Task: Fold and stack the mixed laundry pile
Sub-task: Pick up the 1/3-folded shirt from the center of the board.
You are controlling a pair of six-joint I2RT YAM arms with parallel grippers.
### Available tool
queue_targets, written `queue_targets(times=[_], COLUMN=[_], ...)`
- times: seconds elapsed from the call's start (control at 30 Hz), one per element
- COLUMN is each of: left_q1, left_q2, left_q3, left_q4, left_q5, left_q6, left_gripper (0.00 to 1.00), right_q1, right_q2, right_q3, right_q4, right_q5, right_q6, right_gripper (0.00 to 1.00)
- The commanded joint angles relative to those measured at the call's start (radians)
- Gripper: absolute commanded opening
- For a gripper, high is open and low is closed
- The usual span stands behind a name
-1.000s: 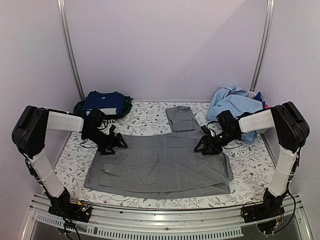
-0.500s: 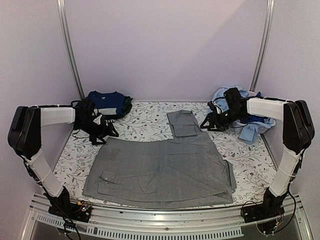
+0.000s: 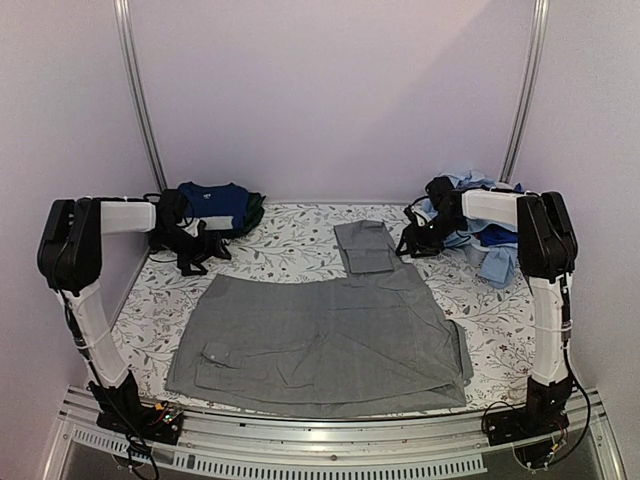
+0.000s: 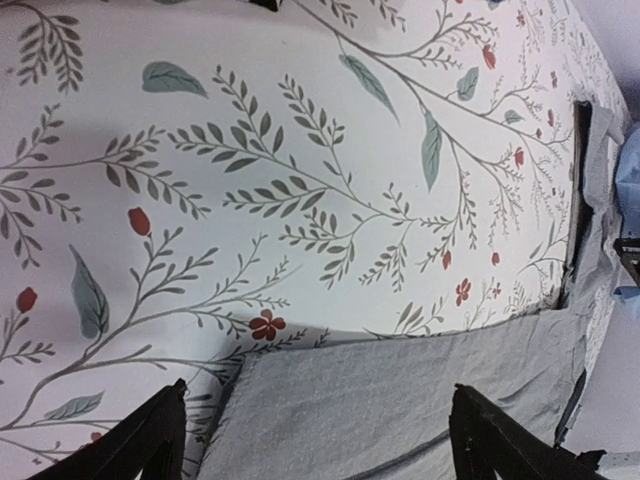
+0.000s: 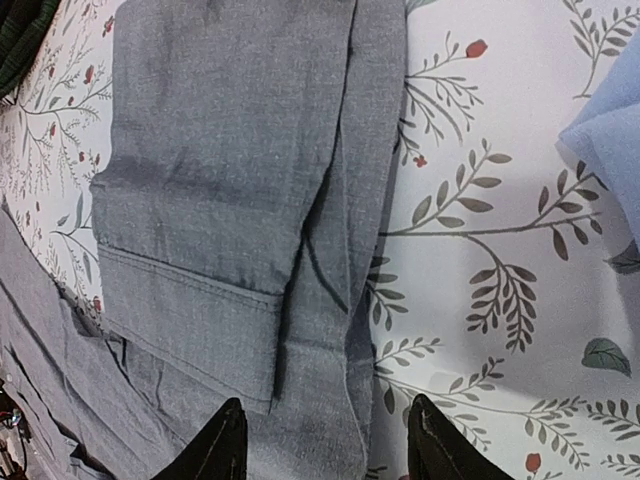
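A grey collared shirt [image 3: 320,335] lies spread flat across the middle of the table, one sleeve [image 3: 362,245] folded toward the back. My left gripper [image 3: 195,250] hovers open past the shirt's far left corner [image 4: 400,400], nothing between its fingers [image 4: 140,445]. At the sleeve's right side my right gripper [image 3: 415,243] is open, its fingertips [image 5: 225,440] straddling the sleeve's edge [image 5: 330,300] without holding it. Folded navy T-shirts [image 3: 210,203] on a dark green piece sit at the back left. Crumpled light blue shirts [image 3: 480,215] are heaped at the back right.
The white floral sheet [image 3: 280,250] covers the table. Metal frame posts [image 3: 140,100] rise at both back corners against the lilac wall. Light blue cloth [image 5: 610,150] lies just to the right of my right gripper. A rail [image 3: 300,455] runs along the near edge.
Both grippers have left the shirt's shoulders and swung back: the left toward the navy stack, the right toward the folded sleeve. The right jaws have narrowed. The shirt lies flatter.
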Motion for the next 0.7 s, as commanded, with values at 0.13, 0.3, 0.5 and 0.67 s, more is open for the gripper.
queue_targets(times=[0.13,0.3,0.5,0.67], left_q1=[-0.001,-0.001,0.002,0.011], left_q2=[0.047,0.076,0.123,0.115], left_q3=[0.047,0.079,0.130,0.127], left_q4=[-0.017,-0.043,-0.093,-0.096], left_q5=[-0.036,-0.056,-0.066,-0.052], left_q6=[0.015,0.051,0.147,0.233], left_gripper=[0.86,0.81,0.74,0.63], right_q1=[0.053,0.060,0.060,0.043], right_q2=[0.122,0.167,0.165,0.156], right_q3=[0.128,0.168,0.185,0.229], right_q4=[-0.061,-0.077,-0.066,-0.063], right_q5=[0.103,0.164,0.123,0.119], right_q6=[-0.054,-0.059,-0.059,-0.042], right_gripper=[0.47,0.28,0.00,0.00])
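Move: The grey folded shirt's far right corner lies just under the right hand, about 4 cm below, 2 cm ahead and 2 cm left; its folded-over sleeve is some 8 cm left and 3 cm ahead, and the basket of light-blue laundry roughly 17 cm right and 5 cm ahead. The shirt's far left corner is about 4 cm below the left hand, 2 cm back and 1 cm right, with the folded stack about 14 cm ahead and 1 cm left. The grey shirt's far right corner is pinched at its outer edge: the right hand sinks about 3 cm, easing forward and left, tilts slightly and shuts its half-open fingers on the cloth. Over the far left corner the left hand goes down about 2 cm, drifting forward and a little left, its wide fingers narrowing but still open. ##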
